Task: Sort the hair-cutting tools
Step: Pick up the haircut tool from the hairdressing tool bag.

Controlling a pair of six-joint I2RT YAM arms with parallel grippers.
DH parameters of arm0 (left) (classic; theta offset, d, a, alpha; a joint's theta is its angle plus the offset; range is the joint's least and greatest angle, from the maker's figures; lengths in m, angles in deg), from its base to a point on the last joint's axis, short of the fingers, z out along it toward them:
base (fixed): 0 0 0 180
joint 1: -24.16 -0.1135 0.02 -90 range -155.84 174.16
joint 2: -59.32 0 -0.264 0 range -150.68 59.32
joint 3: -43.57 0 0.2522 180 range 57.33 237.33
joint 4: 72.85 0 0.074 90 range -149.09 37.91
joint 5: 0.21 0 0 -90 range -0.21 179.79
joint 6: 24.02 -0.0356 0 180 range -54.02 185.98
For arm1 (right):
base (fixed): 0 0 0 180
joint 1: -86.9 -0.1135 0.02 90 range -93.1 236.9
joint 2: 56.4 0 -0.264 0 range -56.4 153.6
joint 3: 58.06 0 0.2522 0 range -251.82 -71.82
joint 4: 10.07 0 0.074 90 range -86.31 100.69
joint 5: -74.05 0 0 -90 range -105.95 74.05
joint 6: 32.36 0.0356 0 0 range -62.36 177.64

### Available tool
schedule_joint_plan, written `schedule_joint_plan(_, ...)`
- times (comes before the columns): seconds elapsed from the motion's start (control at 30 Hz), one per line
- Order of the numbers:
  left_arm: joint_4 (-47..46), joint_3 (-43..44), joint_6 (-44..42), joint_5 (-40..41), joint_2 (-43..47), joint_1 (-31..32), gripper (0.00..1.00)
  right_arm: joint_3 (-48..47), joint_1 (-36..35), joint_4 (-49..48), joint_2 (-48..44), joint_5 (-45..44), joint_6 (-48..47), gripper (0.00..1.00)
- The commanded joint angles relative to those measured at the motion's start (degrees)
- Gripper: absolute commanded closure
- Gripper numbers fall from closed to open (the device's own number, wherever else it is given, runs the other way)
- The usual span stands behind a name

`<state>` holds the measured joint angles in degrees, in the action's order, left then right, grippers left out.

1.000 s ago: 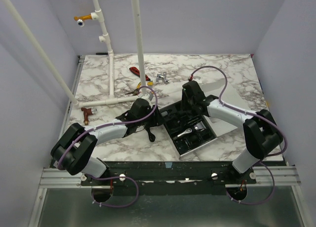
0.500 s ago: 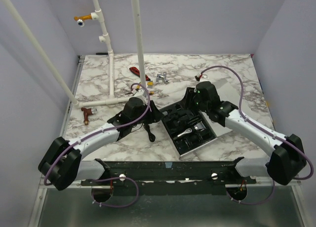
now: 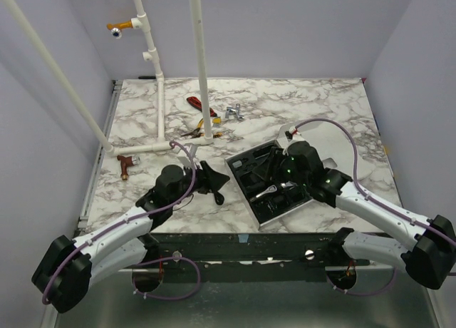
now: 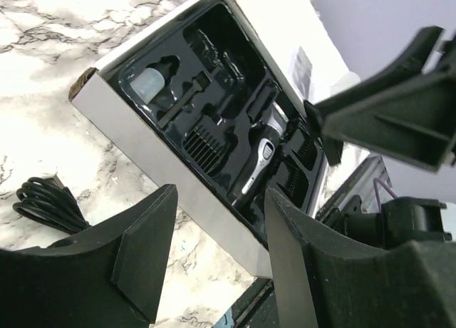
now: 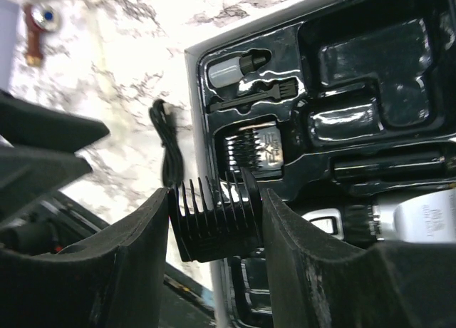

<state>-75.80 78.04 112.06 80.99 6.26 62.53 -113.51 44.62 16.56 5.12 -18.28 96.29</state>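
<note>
My right gripper (image 5: 217, 232) is shut on a black comb-shaped clipper guard (image 5: 217, 224) and hangs over the black moulded tray (image 5: 196, 114). In the tray lie the clipper with its silver end (image 5: 420, 217), another guard (image 5: 253, 146), a small brush (image 5: 249, 96) and a little bottle (image 5: 228, 71). My left gripper (image 4: 214, 235) stands open with nothing between its fingers (image 4: 142, 249), just left of the tray (image 4: 142, 139). In the top view the left gripper (image 3: 217, 177) and right gripper (image 3: 272, 167) flank the tray (image 3: 253, 208).
A coiled black cable (image 3: 218, 195) lies on the marble just under the left gripper. A reddish-brown T-piece (image 3: 126, 164) sits at the left edge. White pipes (image 3: 160, 114) and red and yellow hand tools (image 3: 196, 103) stand at the back.
Both arms have risen. The left gripper has slid left off the tray and opened a little wider. The right gripper still holds the guard.
</note>
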Motion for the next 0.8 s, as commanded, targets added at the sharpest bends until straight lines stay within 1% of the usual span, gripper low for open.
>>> schedule_joint_plan(0.0,-20.1,-7.6,-0.3,-2.3,5.0,0.8,0.46,0.6,-0.2,-8.3,1.8,0.4,15.6,0.79)
schedule_joint_plan(0.07,-25.6,-9.8,-3.4,1.3,7.4,2.9,0.46,-1.3,-0.2,-8.8,4.1,-0.6,20.0,0.82)
schedule_joint_plan(0.1,-26.7,-10.2,-6.3,3.4,8.7,4.7,0.46,-2.6,-0.2,-8.6,5.2,-1.2,21.6,0.83)
schedule_joint_plan(0.2,-29.6,-10.2,-18.6,13.5,11.0,12.2,0.45,-5.0,-0.2,-7.6,6.6,-3.9,26.9,0.84)
schedule_joint_plan(0.27,-31.7,-9.5,-24.9,17.0,10.1,15.2,0.45,-5.8,-0.2,-8.1,6.8,-4.9,28.5,0.87)
schedule_joint_plan(0.37,-35.0,-8.9,-26.7,20.2,7.1,16.1,0.45,-6.8,-0.3,-7.1,7.2,-6.9,30.7,0.92)
schedule_joint_plan(0.5,-34.5,-6.5,-26.9,21.3,2.0,16.8,0.45,-7.5,-0.3,-5.6,7.2,-9.0,33.1,0.99)
schedule_joint_plan(0.57,-36.9,-5.9,-26.7,22.1,-0.9,17.4,0.46,-7.7,-0.3,-5.2,7.2,-9.1,34.0,0.99)
schedule_joint_plan(0.63,-36.7,-3.9,-26.8,23.8,-4.1,18.0,0.46,-8.1,-0.2,-5.1,7.5,-9.1,34.4,0.99)
schedule_joint_plan(0.77,-37.8,-0.3,-28.2,24.4,-9.7,19.0,0.46,-8.7,-0.3,-4.9,7.8,-8.7,35.4,0.99)
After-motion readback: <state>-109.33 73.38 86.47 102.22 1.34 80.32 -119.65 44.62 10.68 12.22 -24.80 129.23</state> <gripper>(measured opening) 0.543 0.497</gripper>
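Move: The haircut tool to be met, a black guard comb already pinched in the right fingers, is about 11 cm to the right of the open left hand and 2 cm farther out, level with it. From that hand the tray's middle lies some 15 cm right, 7 cm ahead and 13 cm below, and the black cable 4 cm ahead, 4 cm left, 14 cm below. The open left fingers are roughly 12 cm left of the right hand and 2 cm back; the clipper lies 3 cm ahead, 5 cm right and 12 cm below it. Keeping its pinch on the comb, the right hand lifts it forward, up and left over the tray by about 7 cm in all, rolling some 35 degrees about its own fingers so the hand's left side rises, and then all but stops. The left hand, empty and still half open, backs off while climbing 8 cm and tipping its fingertips up, then comes forward again and to the right, sinking slightly, towards the comb without touching it. ##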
